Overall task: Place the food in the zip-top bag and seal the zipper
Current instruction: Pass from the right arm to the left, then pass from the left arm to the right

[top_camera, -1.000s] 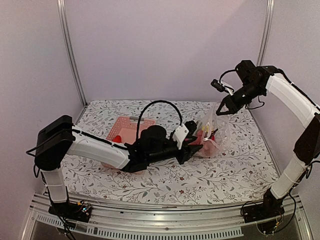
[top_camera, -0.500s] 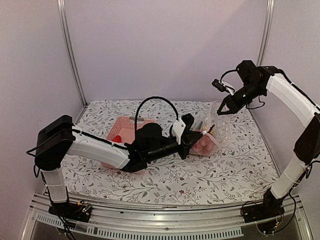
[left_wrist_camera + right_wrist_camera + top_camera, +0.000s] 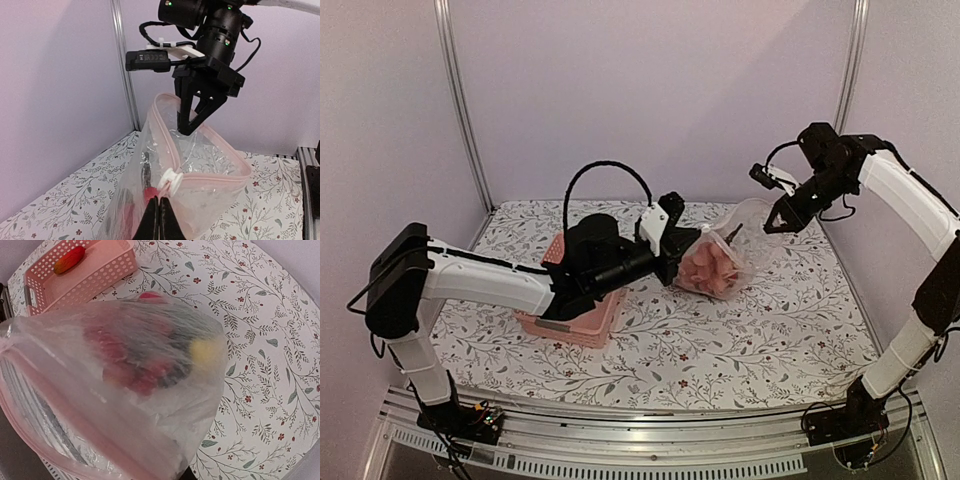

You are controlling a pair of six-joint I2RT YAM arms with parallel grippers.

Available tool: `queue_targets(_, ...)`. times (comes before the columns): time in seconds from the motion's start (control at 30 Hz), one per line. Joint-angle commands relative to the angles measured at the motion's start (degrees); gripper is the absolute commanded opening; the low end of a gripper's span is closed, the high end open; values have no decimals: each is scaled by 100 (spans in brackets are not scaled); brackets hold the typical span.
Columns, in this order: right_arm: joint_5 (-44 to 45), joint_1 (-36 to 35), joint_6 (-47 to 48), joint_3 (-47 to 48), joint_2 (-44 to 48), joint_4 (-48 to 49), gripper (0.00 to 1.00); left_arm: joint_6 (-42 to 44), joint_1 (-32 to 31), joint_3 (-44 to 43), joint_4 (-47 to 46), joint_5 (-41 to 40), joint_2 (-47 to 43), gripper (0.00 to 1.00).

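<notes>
The clear zip-top bag (image 3: 718,262) hangs between both grippers, its mouth open. The food (image 3: 708,268) lies heaped inside it: red berries (image 3: 131,371), a yellow piece (image 3: 205,350) and dark pieces. The pale pink zipper (image 3: 216,173) runs round the mouth, with a white slider (image 3: 170,180) at its near corner. My left gripper (image 3: 159,209) is shut on the bag's edge just below that slider. At the far rim, my right gripper (image 3: 185,131) pinches the bag from above. One red-and-green piece (image 3: 69,259) lies in the pink basket (image 3: 100,271).
The pink basket (image 3: 570,322) sits on the flowered table (image 3: 740,350) at the left, partly under my left arm. A metal post (image 3: 124,80) and purple walls close off the back. The bare cloth lies to the right and front of the bag.
My left gripper has closed on the bag's near edge and risen back and slightly to the left with it. The bag now hangs higher and tilted. My right gripper shifted slightly right.
</notes>
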State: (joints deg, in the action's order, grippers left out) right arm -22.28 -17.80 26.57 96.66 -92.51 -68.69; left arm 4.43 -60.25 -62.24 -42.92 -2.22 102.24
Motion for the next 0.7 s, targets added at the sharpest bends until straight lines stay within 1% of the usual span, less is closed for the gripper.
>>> queue_targets(0.0,189,22,434,28,379,-73,16,134,141,9,-1,-81,-118,0)
queue_targets(0.1,42,14,538,78,345,84,31,33,156,23,-119,-47,-57,0)
queue_targets(0.17,42,-25,542,119,265,233,37,6,178,21,-199,-26,-23,0)
queue_targets(0.23,59,-141,585,185,119,337,41,13,198,23,-237,-24,-8,0)
queue_targets(0.3,162,-294,683,223,28,481,42,22,227,25,-252,-24,-28,0)
queue_targets(0.43,690,-613,766,376,-89,858,44,37,273,70,-232,4,-120,0)
queue_targets(0.57,900,-700,884,663,-216,1074,44,2,328,111,-164,10,-189,0)
queue_targets(0.67,1031,-769,1036,713,-216,1243,47,-2,364,186,-181,19,-269,0)
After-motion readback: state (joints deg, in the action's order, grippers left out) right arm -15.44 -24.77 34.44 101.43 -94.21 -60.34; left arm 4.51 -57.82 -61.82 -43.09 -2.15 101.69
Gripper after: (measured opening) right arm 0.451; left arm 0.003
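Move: The right hand has the bag's zip rim between its fingertips; the far edge of the mouth, where it goes next, lies about 4 cm ahead of it, 3 cm to its left and roughly level. The white slider is some 13 cm to the right hand's left and 4 cm back, the food about 11 cm left, 3 cm back and 15 cm below. The left hand grips the slider corner, with that far edge about 8 cm ahead and 11 cm to its right. Open the right gripper to nearly half, freeing the pinched rim, and lift about 2 cm; then carry it left and forward along the rim towards the far edge of the mouth, ending about 4 cm left, 3 cm forward and 3 cm up, fingertips swung forward some 20 degrees, one finger either side of the rim. Keep the left fingers shut on the slider corner and ease it forward-left a couple of centimetres. ##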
